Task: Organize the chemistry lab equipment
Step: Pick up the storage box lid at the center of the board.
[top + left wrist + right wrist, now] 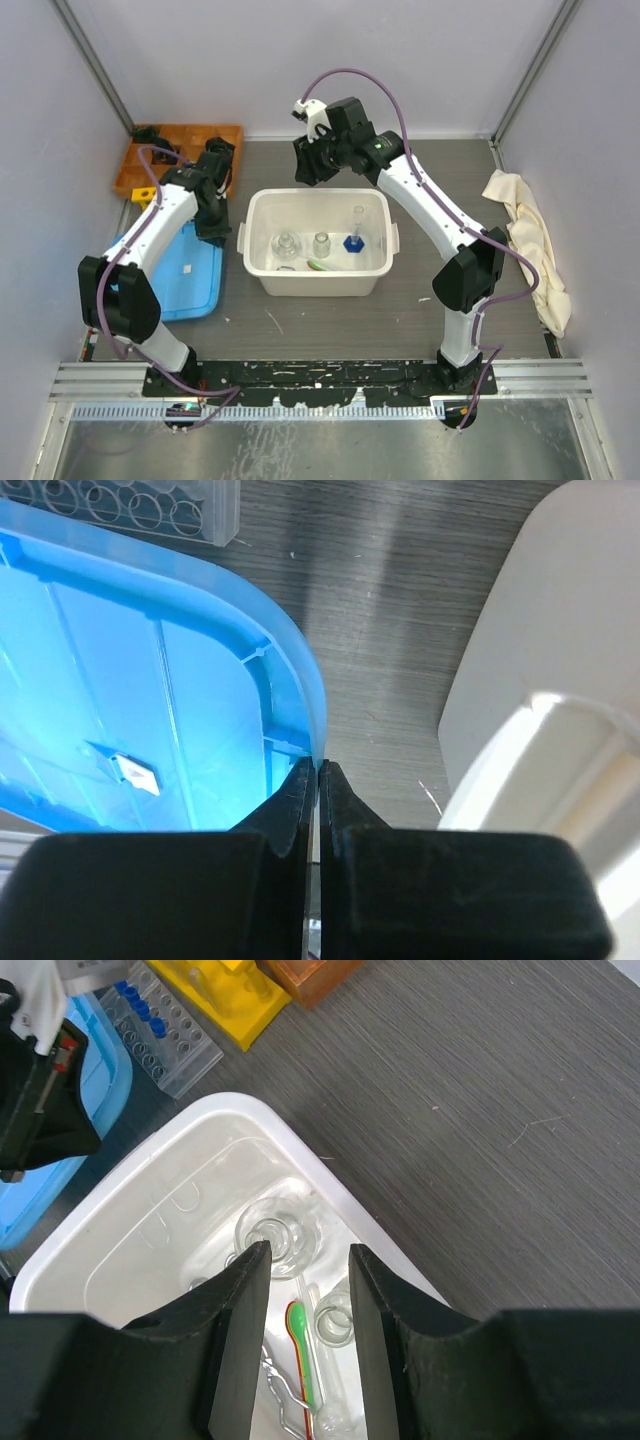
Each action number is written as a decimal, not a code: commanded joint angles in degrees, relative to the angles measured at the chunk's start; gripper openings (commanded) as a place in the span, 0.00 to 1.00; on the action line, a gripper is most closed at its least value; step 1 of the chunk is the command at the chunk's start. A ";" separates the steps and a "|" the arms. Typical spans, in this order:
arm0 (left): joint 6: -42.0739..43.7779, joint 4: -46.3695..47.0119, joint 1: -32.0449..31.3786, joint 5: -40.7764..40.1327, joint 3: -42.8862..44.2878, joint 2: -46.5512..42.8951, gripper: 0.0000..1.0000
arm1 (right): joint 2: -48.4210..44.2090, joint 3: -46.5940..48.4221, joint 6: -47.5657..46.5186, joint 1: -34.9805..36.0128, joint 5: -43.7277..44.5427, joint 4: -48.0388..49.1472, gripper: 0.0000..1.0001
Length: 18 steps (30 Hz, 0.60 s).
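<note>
A white bin (262, 272) in the middle of the table holds a round glass flask (280, 1235), a small glass vial (335, 1320), a green spoon (303, 1352), metal forceps (278, 1400) and a glass cylinder with a blue base (353, 242). My right gripper (310, 1255) hangs open above the flask and vial with nothing between its fingers. My left gripper (318, 770) sits at the bin's left side. Its jaws are pressed together on the rim of a blue lid (150, 680), with that edge lifted off the table.
A clear tube rack (160, 1030) with blue caps, a yellow rack (215, 995) and an orange tray (180, 150) stand at the back left. A cream cloth (530, 250) lies along the right wall. The white bin's wall (540, 680) is close to the right of my left gripper.
</note>
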 commanded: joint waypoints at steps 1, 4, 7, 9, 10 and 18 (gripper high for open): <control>-0.13 -6.66 -0.08 -1.76 4.32 -3.10 0.00 | -1.26 1.03 0.03 -0.20 -0.78 1.95 0.43; -0.56 -8.84 -0.10 -1.80 6.54 -3.87 0.00 | -1.42 0.85 0.17 -0.20 -0.86 2.09 0.43; -0.87 -10.01 -0.05 -2.31 8.63 -5.07 0.00 | -1.51 0.78 0.31 -0.20 -0.96 2.25 0.43; -1.16 -11.23 -0.11 -2.27 10.71 -5.66 0.00 | -1.52 0.67 0.47 -0.20 -1.11 2.27 0.43; -1.29 -12.01 -0.09 -2.06 12.21 -5.89 0.00 | -1.52 0.67 0.53 -0.20 -1.13 2.27 0.43; -1.83 -17.53 -0.10 -1.27 28.11 -4.90 0.00 | -2.02 0.50 0.83 -0.20 -0.58 2.27 0.43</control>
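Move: The left gripper already pinches the lid by its right rim near the far corner, roughly 12 cm above the table. From that hand, the storage box's middle lies about 22 cm right, barely 1 cm ahead and 6 cm lower. The clear tube rack is some 6 cm ahead and 5 left, the yellow rack 13 ahead and 3 left, both about 9 cm below. From the idle right hand, the box is 7 cm back, 1 right and 21 down. Keep the left fingers shut on the lid's right rim and raise the lid about 10 cm, nearly straight up and away from the table beside the box, quickening over the latter half. Let the wrist tip the fingertips forward and up by about 10 degrees late in the lift. ##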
